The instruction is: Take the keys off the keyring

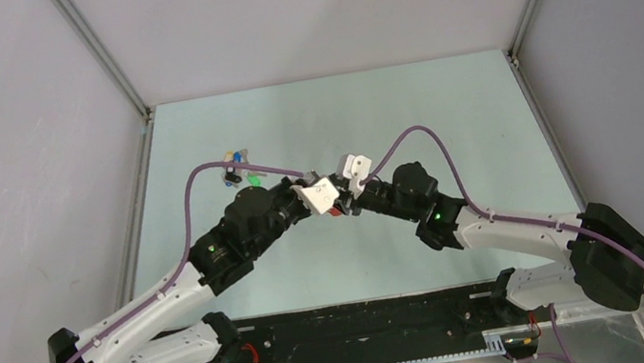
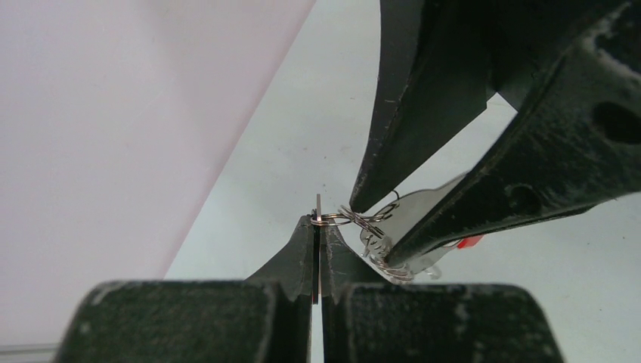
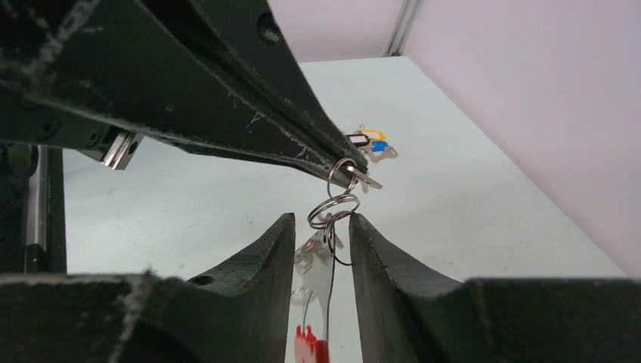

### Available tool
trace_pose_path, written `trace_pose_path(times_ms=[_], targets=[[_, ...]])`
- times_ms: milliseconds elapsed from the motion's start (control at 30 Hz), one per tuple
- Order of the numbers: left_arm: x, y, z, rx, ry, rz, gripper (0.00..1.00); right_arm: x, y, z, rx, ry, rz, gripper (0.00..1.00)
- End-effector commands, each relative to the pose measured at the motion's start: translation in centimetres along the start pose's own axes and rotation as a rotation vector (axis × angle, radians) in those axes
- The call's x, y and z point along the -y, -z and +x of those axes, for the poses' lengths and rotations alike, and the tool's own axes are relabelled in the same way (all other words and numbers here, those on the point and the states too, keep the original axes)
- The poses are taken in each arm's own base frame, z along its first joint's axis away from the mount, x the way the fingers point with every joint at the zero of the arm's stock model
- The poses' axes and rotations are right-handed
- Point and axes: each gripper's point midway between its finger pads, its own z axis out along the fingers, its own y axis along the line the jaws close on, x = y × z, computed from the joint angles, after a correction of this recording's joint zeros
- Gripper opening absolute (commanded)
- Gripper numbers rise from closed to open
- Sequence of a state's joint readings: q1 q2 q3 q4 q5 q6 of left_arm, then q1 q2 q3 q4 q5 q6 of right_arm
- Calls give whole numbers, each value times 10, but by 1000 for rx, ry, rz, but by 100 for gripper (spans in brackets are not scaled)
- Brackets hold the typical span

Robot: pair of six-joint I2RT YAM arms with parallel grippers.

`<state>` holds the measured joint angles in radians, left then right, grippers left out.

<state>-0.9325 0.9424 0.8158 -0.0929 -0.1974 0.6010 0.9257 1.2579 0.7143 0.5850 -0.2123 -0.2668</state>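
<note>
My left gripper (image 2: 317, 227) is shut on the thin edge of a key (image 2: 318, 206) that carries a small silver wire ring (image 2: 332, 219). A chain of silver rings (image 3: 333, 210) links it to a silver key (image 2: 423, 208) and to the red keyring (image 3: 310, 346) hanging below. The right gripper (image 3: 323, 223) straddles those rings and the silver key, its jaws apart, and one ring touches its right finger (image 3: 378, 257). From above, both grippers meet tip to tip over mid-table, left (image 1: 331, 201) and right (image 1: 346, 199), with a bit of the red keyring (image 1: 334, 210) under them.
Several loose keys (image 1: 237, 165) with blue, yellow and green heads lie on the pale green table (image 1: 443, 115) at the back left, behind the left arm. Walls with metal frame posts close the table in on the left, right and rear.
</note>
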Motion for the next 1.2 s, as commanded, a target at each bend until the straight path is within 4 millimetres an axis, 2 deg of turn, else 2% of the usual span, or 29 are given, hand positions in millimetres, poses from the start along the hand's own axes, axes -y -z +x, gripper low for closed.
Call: trace_pose_path(times_ms=[0, 133, 333, 400, 433, 633, 900, 1167], targets=[[-21, 5, -32, 94, 42, -44, 0, 18, -8, -39, 112, 27, 83, 36], [-21, 5, -33, 95, 44, -43, 0, 17, -8, -43, 131, 33, 94, 31], [-25, 6, -30, 76, 49, -68, 0, 17, -5, -45, 140, 71, 109, 12], [-28, 6, -27, 59, 60, -84, 0, 17, -2, -45, 139, 92, 109, 1], [-31, 6, -27, 54, 71, -95, 0, 15, -1, -42, 128, 99, 99, 0], [-35, 5, -23, 35, 98, -111, 0, 6, 6, -44, 134, 148, 44, 0], [-24, -3, -18, 21, 88, -61, 0, 9, 21, -63, 245, 176, 92, 0], [-5, -12, -14, 8, 82, 23, 0, -1, 32, -75, 343, 260, 71, 0]])
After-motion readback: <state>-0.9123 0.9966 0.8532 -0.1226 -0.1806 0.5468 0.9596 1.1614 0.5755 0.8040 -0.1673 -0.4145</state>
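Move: The right hand's half-open fingers already straddle the linked rings at the top of the keyring, whose middle lies about 1 cm to its left, level with it in reach and height. The keyring's red end hangs some 6 cm below. The left fingertips' small ring is 2 cm above and 1 cm ahead of the right hand, 2 cm to its left. From the left hand, the linked rings lie 1 cm back, 1 cm right and 2 cm below. The right hand shuts its half-open fingers on the linked rings while rising about 1 cm, then draws them back and to its right, some 2 cm each way, climbing a little more and rolling about 10 degrees. The left hand stays shut on the small ring and a flat metal piece, first lifting about 1 cm and then sinking nearly 2 cm as the right pulls away. ##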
